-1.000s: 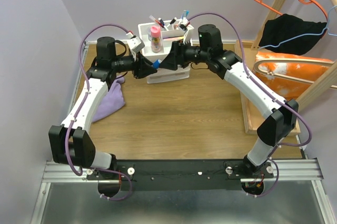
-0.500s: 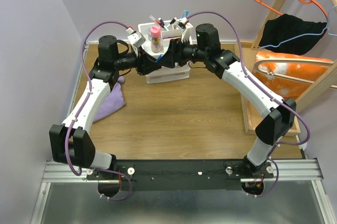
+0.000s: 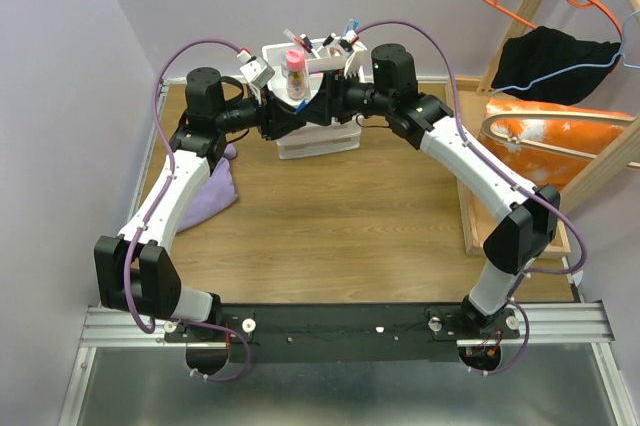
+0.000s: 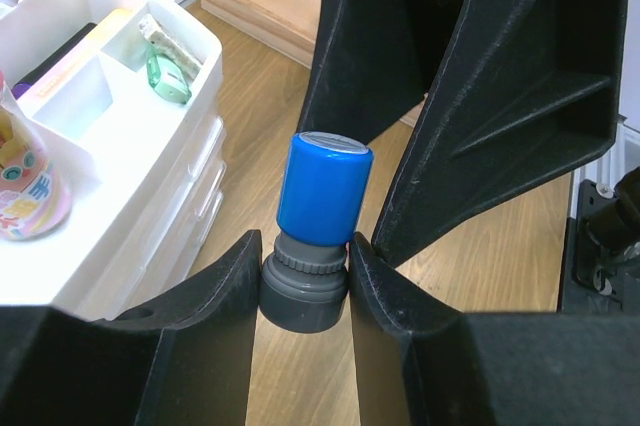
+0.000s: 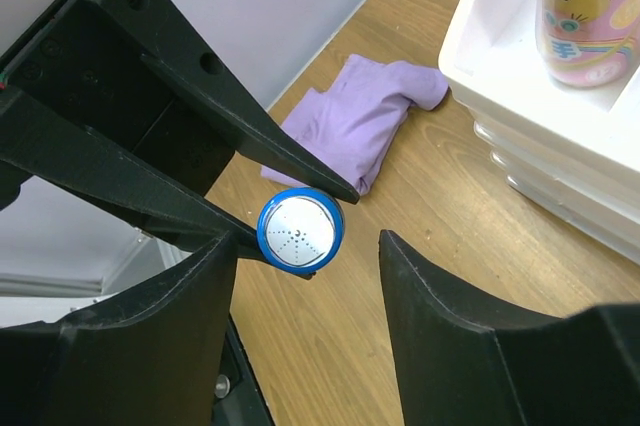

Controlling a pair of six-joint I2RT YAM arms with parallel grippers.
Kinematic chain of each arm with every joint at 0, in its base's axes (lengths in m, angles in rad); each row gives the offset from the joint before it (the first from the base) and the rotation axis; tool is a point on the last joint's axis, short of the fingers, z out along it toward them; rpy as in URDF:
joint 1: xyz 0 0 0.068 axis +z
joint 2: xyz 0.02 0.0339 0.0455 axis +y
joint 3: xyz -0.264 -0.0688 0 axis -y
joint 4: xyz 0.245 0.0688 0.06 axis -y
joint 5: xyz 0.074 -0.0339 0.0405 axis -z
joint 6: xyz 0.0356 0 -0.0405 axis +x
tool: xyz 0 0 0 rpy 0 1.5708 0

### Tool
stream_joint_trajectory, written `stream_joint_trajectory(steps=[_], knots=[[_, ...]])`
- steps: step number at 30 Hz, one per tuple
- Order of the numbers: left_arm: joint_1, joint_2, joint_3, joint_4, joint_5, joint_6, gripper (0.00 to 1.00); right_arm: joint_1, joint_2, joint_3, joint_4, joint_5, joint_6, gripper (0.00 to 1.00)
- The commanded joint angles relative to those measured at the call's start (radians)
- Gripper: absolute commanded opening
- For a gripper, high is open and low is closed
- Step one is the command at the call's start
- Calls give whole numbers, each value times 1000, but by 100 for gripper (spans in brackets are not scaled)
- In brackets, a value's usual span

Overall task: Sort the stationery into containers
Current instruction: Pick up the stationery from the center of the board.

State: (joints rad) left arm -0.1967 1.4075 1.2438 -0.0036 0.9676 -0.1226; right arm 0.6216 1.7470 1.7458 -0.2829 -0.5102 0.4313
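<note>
A stubby blue marker (image 4: 322, 196) with a grey base is clamped at that base in my left gripper (image 4: 305, 246), held in the air in front of the white organiser (image 4: 150, 146). In the right wrist view its round blue-rimmed end (image 5: 300, 230) faces the camera. My right gripper (image 5: 305, 246) stands open around that end, with a gap on the right side. In the top view the left gripper (image 3: 283, 121) and the right gripper (image 3: 312, 111) meet tip to tip before the organiser (image 3: 320, 143), and the marker's blue end shows between them. Several pens stand in the organiser's top compartments (image 3: 335, 46).
A pink patterned bottle (image 3: 296, 74) stands on the organiser's top. A purple cloth (image 3: 210, 191) lies on the table at the left. A wooden frame (image 3: 470, 216) runs along the right edge, with orange and black items behind it.
Both grippers have shifted slightly in front of the organiser. The right gripper's jaws have come around the marker's blue end and narrowed a little. The left grip is unchanged.
</note>
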Motion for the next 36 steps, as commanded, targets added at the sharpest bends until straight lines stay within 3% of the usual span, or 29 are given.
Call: stream_joint_trajectory(steps=[1, 8, 20, 21, 23, 24, 25, 29, 36], knots=[[-27, -5, -17, 31, 25, -20, 26, 7, 20, 31, 80, -4, 40, 63], [-27, -5, -24, 33, 23, -26, 26, 7, 23, 43, 88, 18, 83, 63], [-27, -25, -50, 42, 14, -45, 27, 7, 29, 61, 83, 55, 14, 28], [-27, -28, -53, 42, -4, -45, 29, 9, 32, 67, 74, 59, 1, 24], [-27, -38, -61, 40, -32, -49, 49, 7, 40, 92, 56, 74, -41, 20], [-27, -41, -61, 31, -50, -49, 58, 7, 45, 106, 44, 82, -57, 13], [-27, -47, -61, 25, -76, -43, 98, 7, 49, 115, 28, 90, -69, 12], [-21, -56, -43, -22, -95, -5, 99, 7, 59, 167, -9, 137, -172, 12], [-10, -148, -64, -212, -170, 187, 99, 7, 83, 241, -74, 260, -397, 13]])
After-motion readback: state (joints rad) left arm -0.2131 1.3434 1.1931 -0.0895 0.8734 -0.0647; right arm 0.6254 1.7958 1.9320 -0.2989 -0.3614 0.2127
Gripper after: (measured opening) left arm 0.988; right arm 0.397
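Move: The blue-and-grey glue stick is still held by its grey end in the left fingers, its middle about 2 cm to that hand's right and a touch higher. Its blue end already sits between the right hand's open fingers, the stick's middle some 1 cm to the left and 1 cm above that hand point. From the right hand, the pink-capped bottle in the white organizer stands about 9 cm ahead, 2 cm left and 6 cm lower; the green bottle lies about 7 cm ahead, 6 cm right and 10 cm lower. The right hand eases barely half a centimetre left and up and closes from well open to a pinch on the blue end, while the left hand keeps its grip on the grey end. Once the right has hold, the left fingers spread fully and sink about 1.5 cm, and the right hand carries the glue stick up some 5 cm and forward about 4 cm, away from the left hand, rolling nearly 20 degrees, mostly about its own finger line. ##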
